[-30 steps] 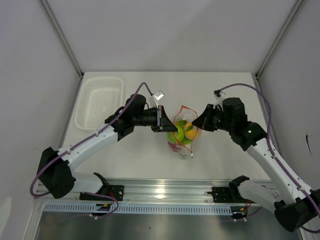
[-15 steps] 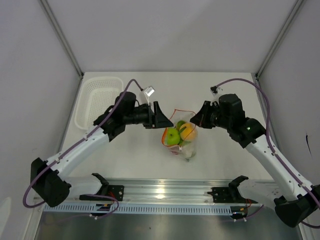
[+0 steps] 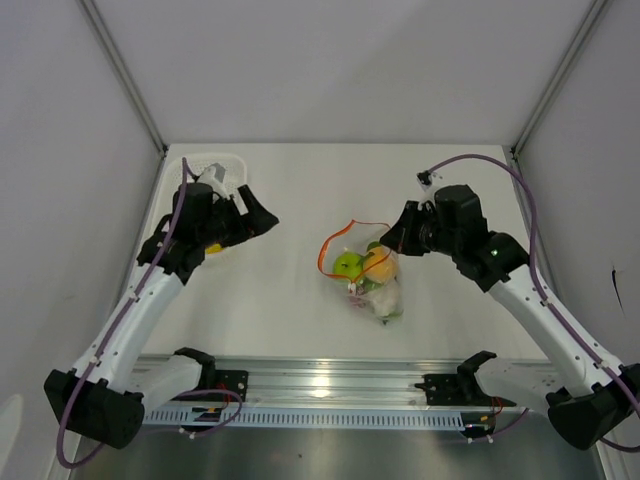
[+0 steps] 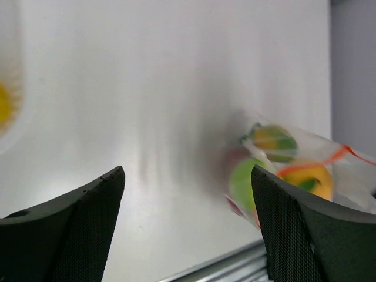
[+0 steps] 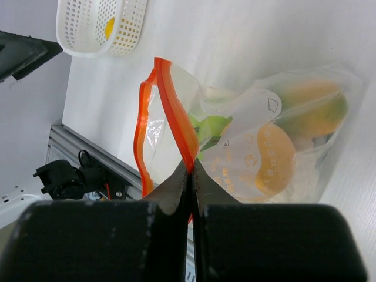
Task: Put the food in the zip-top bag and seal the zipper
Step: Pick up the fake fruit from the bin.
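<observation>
The clear zip-top bag [image 3: 372, 285] lies on the table, and a green apple [image 3: 348, 265], an orange fruit [image 3: 378, 262] and other food pieces show through it. Its orange-red zipper [image 3: 333, 243] stands open in a loop. My right gripper [image 3: 393, 238] is shut on the zipper strip [image 5: 176, 120] and holds the bag's mouth up. In the right wrist view the bag [image 5: 276, 135] holds the apple [image 5: 212, 126] and an orange ball [image 5: 273, 158]. My left gripper [image 3: 262, 215] is open and empty, well left of the bag, by the basket. The left wrist view shows the bag [image 4: 294, 170] blurred, beyond the open left gripper [image 4: 188, 173].
A white mesh basket [image 3: 228, 165] stands at the back left, partly under my left arm. A yellow piece [image 5: 109, 26] lies in the basket [image 5: 76, 35]. A metal rail [image 3: 320, 385] runs along the near edge of the table. Walls close in both sides.
My left gripper has swung left from the bag's mouth to the basket. The bag has dropped lower and shifted slightly right. The right gripper keeps its hold.
</observation>
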Robot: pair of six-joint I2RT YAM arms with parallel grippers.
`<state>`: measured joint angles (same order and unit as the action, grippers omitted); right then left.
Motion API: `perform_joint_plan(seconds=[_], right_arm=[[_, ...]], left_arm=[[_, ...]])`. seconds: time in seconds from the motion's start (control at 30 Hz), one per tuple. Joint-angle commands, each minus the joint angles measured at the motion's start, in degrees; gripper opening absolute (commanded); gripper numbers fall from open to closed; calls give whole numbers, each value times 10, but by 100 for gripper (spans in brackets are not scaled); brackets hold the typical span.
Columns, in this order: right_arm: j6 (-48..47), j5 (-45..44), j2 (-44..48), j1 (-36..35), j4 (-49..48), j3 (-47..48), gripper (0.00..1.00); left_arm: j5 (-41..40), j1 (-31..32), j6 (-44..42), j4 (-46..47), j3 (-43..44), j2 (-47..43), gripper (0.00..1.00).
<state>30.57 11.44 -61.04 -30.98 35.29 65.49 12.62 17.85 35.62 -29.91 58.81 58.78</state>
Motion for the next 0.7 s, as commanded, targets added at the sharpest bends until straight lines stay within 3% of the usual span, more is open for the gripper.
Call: perform_joint_plan(seconds=[0.0, 0.2, 0.3, 0.67], right_arm=[[-24, 5, -11, 3, -20, 36, 0], [-40, 17, -27, 7, -23, 41, 0], [-46, 22, -29, 11, -24, 38, 0], [-58, 43, -27, 26, -37, 16, 0]], left_arm=[[-112, -58, -15, -64, 2, 31, 89], [-179, -120, 16, -96, 52, 133, 90], [-164, -160, 48, -124, 78, 176, 90], [-222, -203, 89, -198, 190, 312, 88]])
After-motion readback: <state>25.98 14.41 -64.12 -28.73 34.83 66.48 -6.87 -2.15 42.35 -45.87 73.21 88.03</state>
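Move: The yellow fake fruit lies in the near right corner of the white bin, about 9 cm ahead of the open left hand, 16 cm to its left and 22 cm below. The bin's middle is some 20 cm ahead, 24 cm left and 21 cm down; the filled zip-top bag is roughly 8 cm back, 26 cm right and 14 cm lower. From the right hand, the fruit is about 13 cm ahead, 45 cm left and 24 cm down. Leftward, some 16 cm, the left hand swings away from the bag towards the yellow fake fruit, sinking about 11 cm and reaching forward 7 cm, its descent easing out over the bin. The wrist turns counter-clockwise and tips until the wide-open fingers point steeply down, not yet touching the fruit. The right hand keeps its pinch on the bag's orange rim and stays nearly in place. ##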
